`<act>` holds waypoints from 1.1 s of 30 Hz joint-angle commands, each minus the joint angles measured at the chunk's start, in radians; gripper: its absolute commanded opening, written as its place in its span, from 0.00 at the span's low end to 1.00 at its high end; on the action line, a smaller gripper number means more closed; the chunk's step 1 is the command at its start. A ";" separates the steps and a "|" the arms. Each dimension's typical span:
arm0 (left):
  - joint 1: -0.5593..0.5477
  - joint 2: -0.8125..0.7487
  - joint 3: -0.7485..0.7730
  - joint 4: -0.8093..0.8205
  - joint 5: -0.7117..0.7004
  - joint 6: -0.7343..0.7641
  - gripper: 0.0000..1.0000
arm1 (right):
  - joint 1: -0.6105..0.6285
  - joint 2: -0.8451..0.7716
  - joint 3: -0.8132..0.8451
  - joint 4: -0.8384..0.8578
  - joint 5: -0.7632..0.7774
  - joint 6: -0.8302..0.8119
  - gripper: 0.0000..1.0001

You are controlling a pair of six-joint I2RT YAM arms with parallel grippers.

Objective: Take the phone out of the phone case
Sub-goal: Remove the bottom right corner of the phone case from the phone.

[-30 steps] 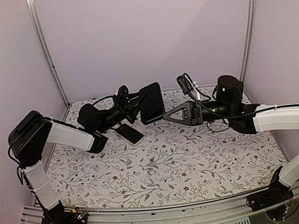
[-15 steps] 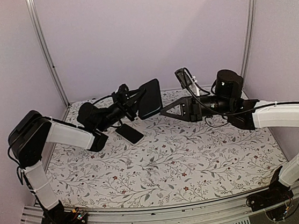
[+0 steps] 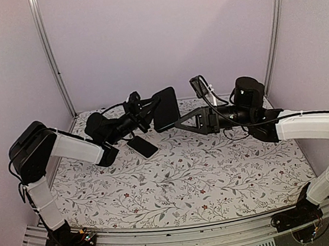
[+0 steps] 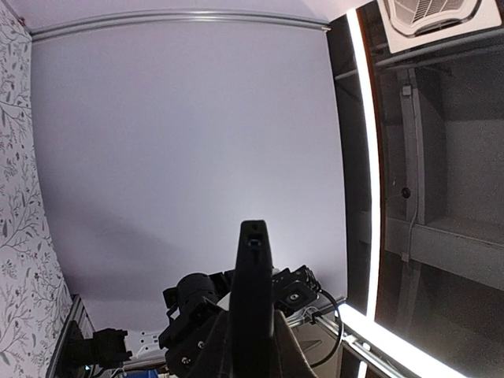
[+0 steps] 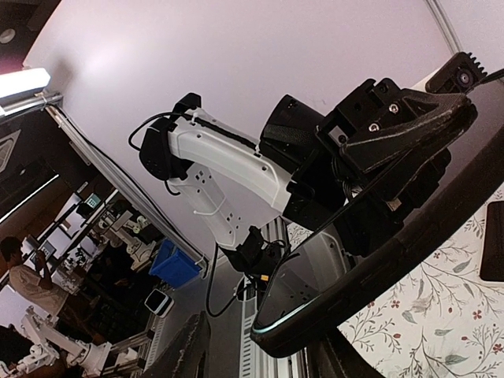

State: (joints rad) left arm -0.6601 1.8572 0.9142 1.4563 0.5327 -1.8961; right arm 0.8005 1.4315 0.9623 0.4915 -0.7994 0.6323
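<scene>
The black phone case [image 3: 166, 108] with the phone in it hangs above the back of the table, with my left gripper [image 3: 150, 115] shut on its left edge. In the left wrist view the case [image 4: 252, 276] shows edge-on between the shut fingers [image 4: 211, 350]. The right wrist view shows the phone's glossy screen [image 5: 315, 272] inside the thick rim of the case [image 5: 409, 236]. My right gripper [image 3: 177, 123] stands open at the case's lower right corner. Its fingers [image 5: 189, 350] are spread to either side of that corner, and I cannot tell whether they touch it.
A flat black slab [image 3: 142, 145] lies on the floral tabletop [image 3: 183, 180] below the left gripper, and it also shows at the right edge of the right wrist view [image 5: 494, 240]. Pale walls and metal posts [image 3: 50, 59] close the back and sides.
My right gripper has gone from shut to open and has risen a little toward the case's corner. The left gripper has kept its grip and tilted the case slightly.
</scene>
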 commanded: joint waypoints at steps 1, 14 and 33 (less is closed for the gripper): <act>0.000 -0.035 0.006 0.049 0.007 0.067 0.00 | 0.007 -0.014 0.041 0.041 0.051 0.016 0.40; -0.014 -0.042 -0.011 0.038 0.014 0.057 0.00 | 0.006 0.004 0.068 0.021 0.068 -0.003 0.03; -0.031 -0.036 -0.007 -0.051 0.033 0.066 0.00 | 0.008 -0.016 0.108 0.023 0.057 -0.086 0.17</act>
State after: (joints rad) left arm -0.6586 1.8309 0.9096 1.4467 0.5144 -1.8503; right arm 0.8001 1.4387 1.0088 0.4068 -0.7616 0.6033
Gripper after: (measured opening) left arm 0.098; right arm 0.163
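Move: The right hand's parted fingers are at the phone case's bottom right corner, which lies about 1 cm ahead and 1 cm to their left, level with them. The left hand keeps holding the case by its far left part. From there the same corner is some 10 cm back, 5 cm right and 2 cm lower. From the right hand, the loose phone on the table lies roughly 13 cm ahead, 15 cm left and 31 cm below. The right hand eases about 1 cm forward, pinching the case's bottom right corner, while the left keeps its hold. ##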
